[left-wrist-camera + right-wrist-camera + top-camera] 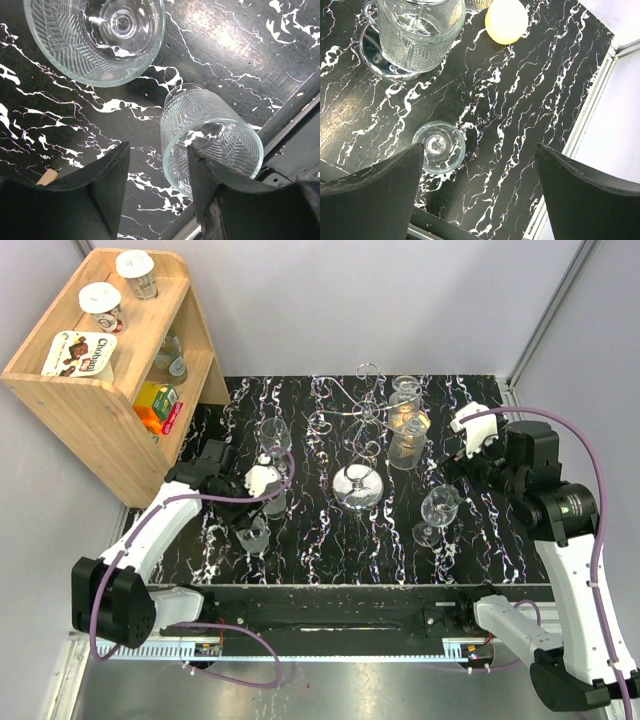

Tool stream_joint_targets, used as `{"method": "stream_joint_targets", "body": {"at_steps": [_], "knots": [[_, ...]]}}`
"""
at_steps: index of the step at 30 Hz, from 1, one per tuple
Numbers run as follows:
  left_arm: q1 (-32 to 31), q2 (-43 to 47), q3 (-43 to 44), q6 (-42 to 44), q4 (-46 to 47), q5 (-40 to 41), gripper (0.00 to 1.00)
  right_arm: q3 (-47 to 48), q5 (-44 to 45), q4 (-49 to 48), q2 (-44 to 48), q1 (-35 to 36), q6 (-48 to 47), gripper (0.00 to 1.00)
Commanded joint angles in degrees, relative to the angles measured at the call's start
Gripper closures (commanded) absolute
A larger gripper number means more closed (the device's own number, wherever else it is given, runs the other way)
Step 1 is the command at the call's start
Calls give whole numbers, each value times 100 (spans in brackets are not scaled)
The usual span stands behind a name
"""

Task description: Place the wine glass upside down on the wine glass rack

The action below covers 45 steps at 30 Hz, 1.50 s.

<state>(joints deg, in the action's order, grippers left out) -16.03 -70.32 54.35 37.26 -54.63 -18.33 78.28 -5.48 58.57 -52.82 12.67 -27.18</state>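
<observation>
A ribbed wine glass (pixel 210 137) stands upright on the black marbled table, its mouth toward my left gripper (pixel 159 147). The jaws stand partly apart; the right fingertip (pixel 207 180) overlaps the glass's rim and the left one stays clear of it. In the top view this glass (pixel 253 536) lies front left, just below the left gripper (pixel 268 504). The wine glass rack (pixel 364 405) stands mid-table, with a glass (pixel 357 483) hanging bowl-down over its mirror disc (pixel 376 60). My right gripper (pixel 480 147) hovers wide open and empty beside an upright glass (pixel 439 147).
Another upright glass (pixel 95 35) stands close beyond the first one. Two glasses (pixel 408 425) hang on the right side of the rack, by a yellow rounded object (pixel 506 20). A wooden shelf (pixel 100 380) with cups and bottles borders the left side. The metal front rail (pixel 350 595) is near.
</observation>
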Motion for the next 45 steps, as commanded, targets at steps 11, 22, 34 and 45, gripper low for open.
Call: {"method": "stream_joint_targets", "body": {"at_steps": [11, 22, 34, 45], "knots": [[-32, 150, -355, -166, 366, -110, 94, 205, -85, -47, 79, -71, 143, 4], [276, 1267, 1707, -342, -925, -899, 100, 1408, -1620, 488, -263, -71, 178, 3], [320, 986, 4823, -2693, 879, -3130, 100, 2235, -5164, -914, -1318, 16, 1960, 1], [-48, 29, 4645, -6020, 4751, -4285, 100, 1068, -6535, -6384, -1889, 271, 5619, 1]]}}
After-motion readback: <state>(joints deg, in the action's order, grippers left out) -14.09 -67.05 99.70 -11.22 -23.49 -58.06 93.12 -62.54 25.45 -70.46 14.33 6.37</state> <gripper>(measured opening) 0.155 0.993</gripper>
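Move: The wine glass to be taken stands upright just beneath the left hand, its middle some 3 cm back, 3 cm to the right and 6 cm below. From the same hand, a second glass stands about 7 cm ahead and 6 cm right, a tall stemmed glass 17 cm ahead and 9 cm right, and the wine glass rack 13 cm ahead and 27 cm right. From the right hand, the wine glass is roughly 40 cm left, 5 cm back and 27 cm below. The wine glass's wall is pinched near the rim as the left hand sinks about 2 cm and closes, one finger inside the mouth and the other outside, then lifts it fast some 44 cm, swinging right late and rolling until the fingers point right. The right hand, empty and wide open, goes left and up and swings its fingers counter-clockwise to face the glass. ##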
